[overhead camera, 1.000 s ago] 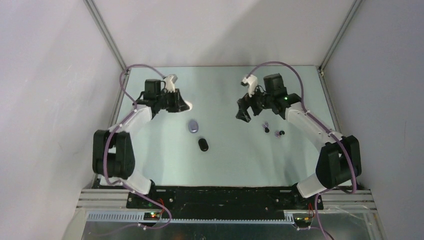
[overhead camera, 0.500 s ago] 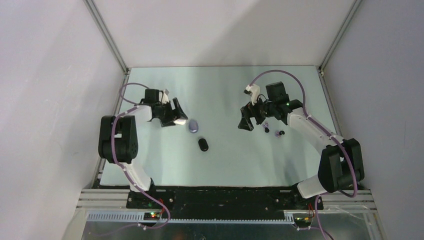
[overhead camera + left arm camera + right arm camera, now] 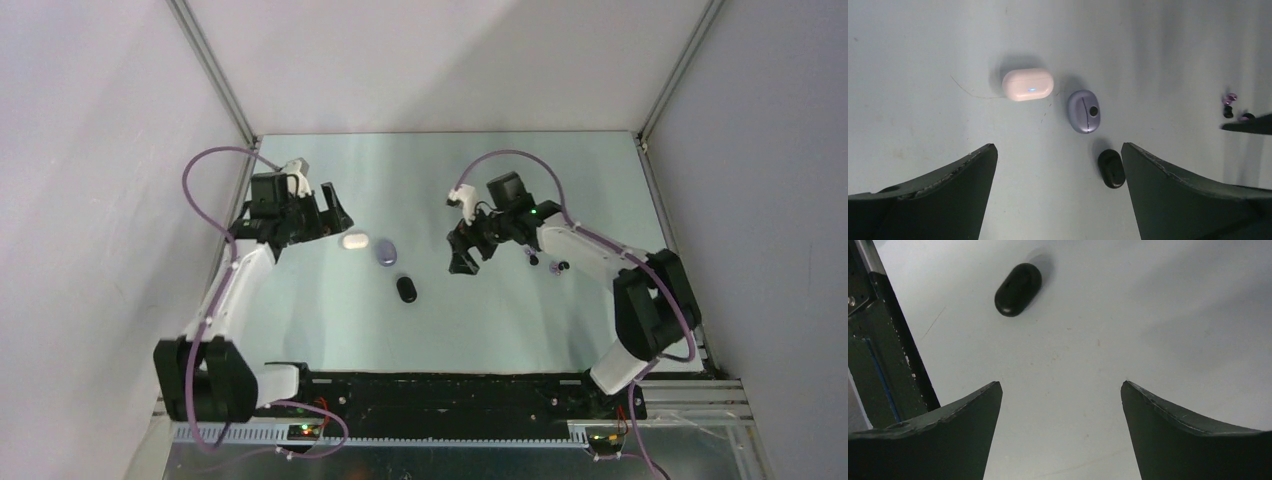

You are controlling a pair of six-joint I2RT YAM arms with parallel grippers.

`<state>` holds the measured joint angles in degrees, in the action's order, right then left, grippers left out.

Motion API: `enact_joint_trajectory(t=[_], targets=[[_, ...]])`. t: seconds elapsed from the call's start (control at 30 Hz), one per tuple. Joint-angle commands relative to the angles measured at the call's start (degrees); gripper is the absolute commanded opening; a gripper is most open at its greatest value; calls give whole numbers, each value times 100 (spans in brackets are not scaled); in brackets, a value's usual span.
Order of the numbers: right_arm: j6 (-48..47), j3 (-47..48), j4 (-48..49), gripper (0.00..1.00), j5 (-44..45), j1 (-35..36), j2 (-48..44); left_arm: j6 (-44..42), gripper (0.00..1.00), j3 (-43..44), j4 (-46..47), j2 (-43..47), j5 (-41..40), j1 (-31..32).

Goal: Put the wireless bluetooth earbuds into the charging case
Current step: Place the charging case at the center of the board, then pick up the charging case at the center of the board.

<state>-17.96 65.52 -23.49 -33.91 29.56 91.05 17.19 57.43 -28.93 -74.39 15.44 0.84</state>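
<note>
Three closed charging cases lie mid-table: a white case [image 3: 354, 241] [image 3: 1028, 84], a lavender case [image 3: 386, 252] [image 3: 1084, 111] touching distance to its right, and a black case [image 3: 405, 289] [image 3: 1111, 168] [image 3: 1018, 289] nearer the arms. The tiny earbuds [image 3: 533, 258] [image 3: 1230, 97], purple and black, lie loose in a small cluster at the right, with another black one [image 3: 560, 267] beside them. My left gripper [image 3: 330, 215] [image 3: 1058, 146] is open and empty, just left of the white case. My right gripper [image 3: 460, 252] [image 3: 1060, 383] is open and empty, hanging between the black case and the earbuds.
Grey walls enclose the table on three sides. The dark front rail [image 3: 883, 365] with the arm bases runs along the near edge. Bare tabletop [image 3: 480, 320] lies between the cases and that rail.
My left gripper carried the white case down beside the lavender case, opened, let it go and drew back to the left. My right arm swung left toward the table's middle.
</note>
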Motion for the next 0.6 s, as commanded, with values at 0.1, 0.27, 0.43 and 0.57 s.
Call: enact_joint_trajectory(t=[0.1, 0.27, 0.43, 0.57], targets=[[-409, 957, -10, 92, 37, 752, 917, -452, 100, -390, -202, 1068, 433, -9], [-198, 1283, 96, 83, 726, 1205, 1334, 211, 100, -712, -215, 1595, -489, -25], [195, 1356, 65, 71, 1702, 1766, 1619, 491, 100, -961, -298, 1796, 342, -538], [729, 1293, 264, 72, 2076, 2072, 1724, 1064, 100, -1137, -256, 2020, 366, -908]])
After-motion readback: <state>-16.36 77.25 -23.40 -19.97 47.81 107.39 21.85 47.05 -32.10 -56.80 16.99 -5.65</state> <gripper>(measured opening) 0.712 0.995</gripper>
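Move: The black case on the board is what my right hand goes for: some 13 cm to its left, about 2 cm back and roughly 9 cm below. The purple case lies about 8 cm beyond the black one and 4 cm to the left of it; the white charging case is some 10 cm beyond and 11 cm left of the black one. From my empty left hand, the black case is about 14 cm right, 7 cm back and 12 cm down. I sweep my right hand about 10 cm left towards the black case, sinking some 5 cm and easing back a little, most of the sinking late. Its fingers tip more steeply down and narrow to roughly three-quarters open, still short of the case. My left hand draws back about 5 cm from the white case, wide open, after a small early rise. ##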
